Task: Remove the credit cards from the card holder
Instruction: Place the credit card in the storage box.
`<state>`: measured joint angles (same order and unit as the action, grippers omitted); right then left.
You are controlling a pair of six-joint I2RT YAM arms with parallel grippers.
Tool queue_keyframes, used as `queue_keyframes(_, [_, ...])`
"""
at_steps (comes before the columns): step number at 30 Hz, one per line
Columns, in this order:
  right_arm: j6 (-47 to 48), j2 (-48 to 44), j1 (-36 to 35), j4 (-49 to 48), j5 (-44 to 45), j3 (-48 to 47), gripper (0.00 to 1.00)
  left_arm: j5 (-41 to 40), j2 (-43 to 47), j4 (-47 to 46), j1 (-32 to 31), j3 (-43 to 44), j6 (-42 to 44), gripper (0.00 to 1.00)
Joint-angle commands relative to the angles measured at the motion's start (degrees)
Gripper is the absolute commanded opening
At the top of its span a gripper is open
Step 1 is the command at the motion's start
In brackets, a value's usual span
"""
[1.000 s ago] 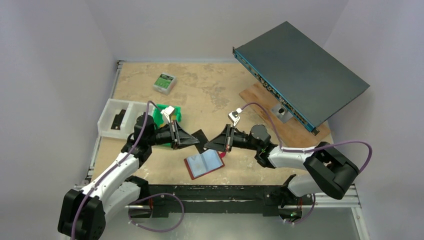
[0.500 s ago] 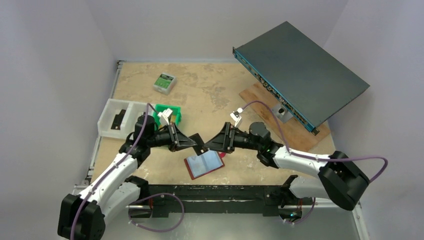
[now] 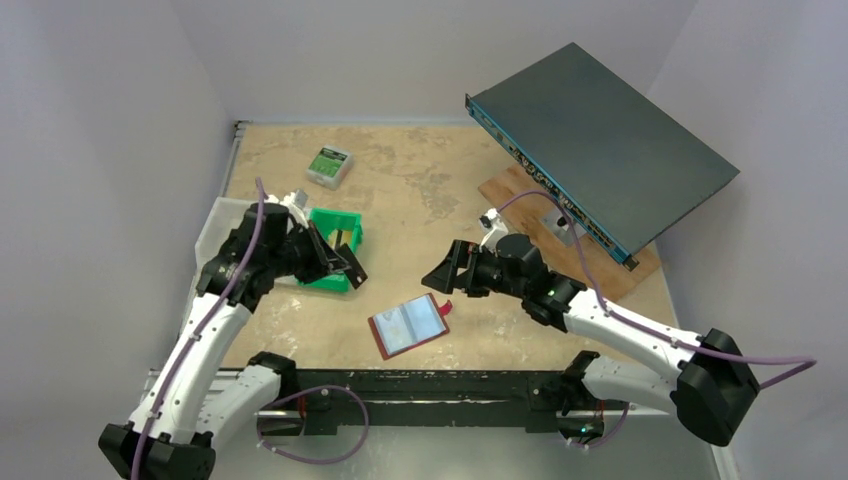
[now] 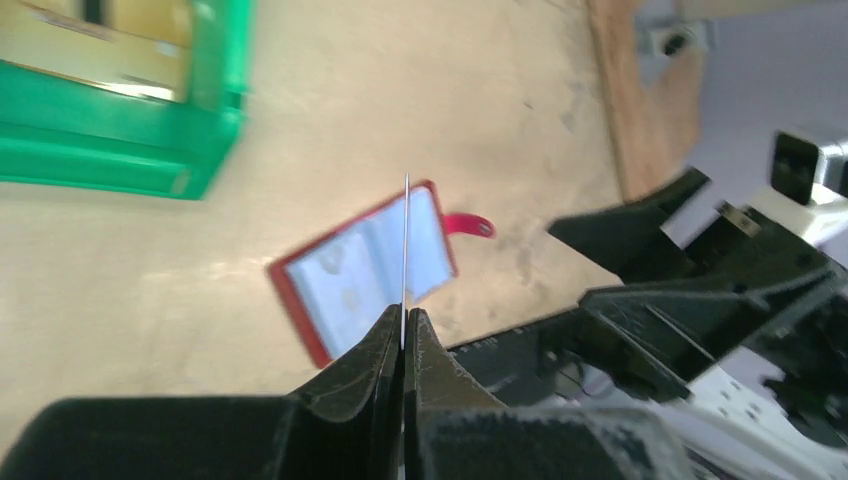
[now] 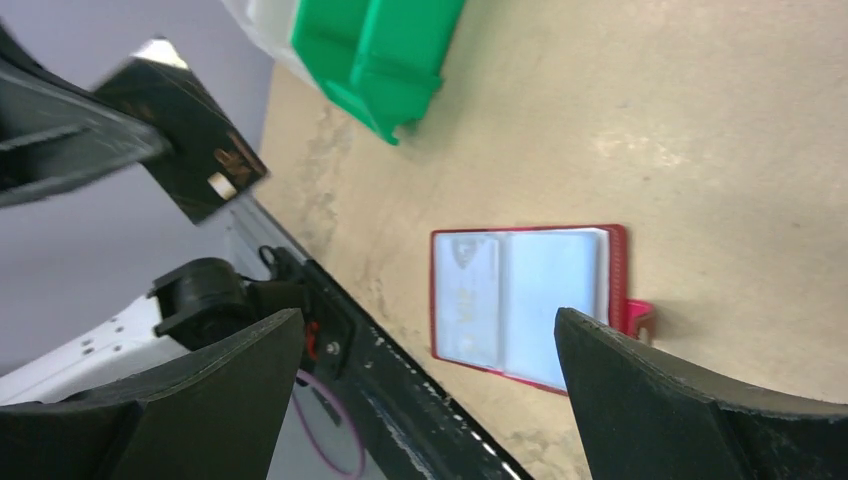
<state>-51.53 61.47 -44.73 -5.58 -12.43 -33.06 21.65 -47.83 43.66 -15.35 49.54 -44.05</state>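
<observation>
The red card holder (image 3: 410, 327) lies open on the table near the front edge, its pale inner pockets facing up; it also shows in the wrist views (image 4: 365, 265) (image 5: 530, 300). My left gripper (image 3: 340, 262) (image 4: 404, 318) is shut on a dark credit card (image 3: 353, 272), held above the table by the green bin's near corner. That card shows edge-on as a thin line (image 4: 405, 240) and as a black face (image 5: 200, 140). My right gripper (image 3: 436, 276) (image 5: 428, 315) hangs open just above and behind the holder, with nothing between its fingers.
A green bin (image 3: 335, 240) sits left of centre, with a clear tray (image 3: 220, 225) behind my left arm. A small green-and-white box (image 3: 329, 165) lies further back. A dark flat device (image 3: 600, 140) leans over a wooden board (image 3: 525, 195) at the right.
My right gripper opened, let go of the card and drew back to the right. My left gripper closed on the card and carried it left toward the green bin.
</observation>
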Motion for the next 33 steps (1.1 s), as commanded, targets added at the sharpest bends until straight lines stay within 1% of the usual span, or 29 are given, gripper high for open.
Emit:
queue_keyframes(1, [5.2,-0.3,-0.1,8.8,5.6,-4.3,0.99,-19.7,-5.0,14.9,0.6,11.5,7.2,0.0])
queue_keyframes(3, [6.3,0.1,-0.1,10.6,6.5,-5.2,0.99,-28.0,-8.0,18.8,0.6,16.5,8.5,0.0])
queue_keyframes(5, [7.6,0.5,-0.1,12.1,7.0,-6.3,0.99,-32.8,-10.7,21.0,1.1,21.3,9.9,0.0])
queue_keyframes(9, [9.8,1.8,-0.2,15.1,7.2,-8.3,0.99,-45.3,-17.1,26.1,2.4,29.4,11.9,0.0])
queue_keyframes(14, [12.2,3.0,-0.1,18.1,6.3,-10.0,0.99,-61.3,-23.7,28.5,5.2,32.6,13.8,0.0])
queue_keyframes(17, [13.2,3.5,-0.1,19.4,5.8,-10.8,0.99,-68.3,-28.7,29.3,8.2,33.7,14.1,0.0])
queue_keyframes(23, [15.0,3.9,-0.2,22.0,4.9,-12.1,0.99,-76.9,-39.1,30.4,14.2,37.6,16.3,0.0])
queue_keyframes(26, [15.8,4.5,-0.1,23.0,4.6,-13.0,0.99,-77.1,-42.9,30.5,15.3,38.9,16.4,0.0])
queue_keyframes(29, [16.3,5.5,-0.1,24.2,4.6,-14.5,0.99,-77.1,-45.8,30.5,17.9,39.2,16.4,0.0])
queue_keyframes(33, [16.4,6.6,-0.2,24.4,4.5,-15.9,0.99,-77.1,-49.9,30.5,19.0,41.7,16.4,0.0])
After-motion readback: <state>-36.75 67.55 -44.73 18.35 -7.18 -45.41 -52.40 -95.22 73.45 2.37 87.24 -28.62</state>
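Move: The black card is already in my left fingers. Its goal, the storage box's leftmost white compartment with the black VIP cards, lies about 27 cm left, 13 cm ahead and 18 cm below. The middle compartment is 16 cm left and 13 ahead, the green compartment 5 cm left and 10 ahead, the card holder 12 cm right and 7 back. From my right hand that leftmost compartment is some 46 cm left, 13 ahead. Keeping the card pinched, I swing my left hand about 29 cm left and 8 cm forward, past the green and middle compartments towards the leftmost one, arching up some 4 cm and sinking back. On the way I roll the wrist nearly 90 degrees, so the fingers end pointing left and down. My empty right hand, still open, drifts about 3 cm right and down as its wrist tilts some 20 degrees. ##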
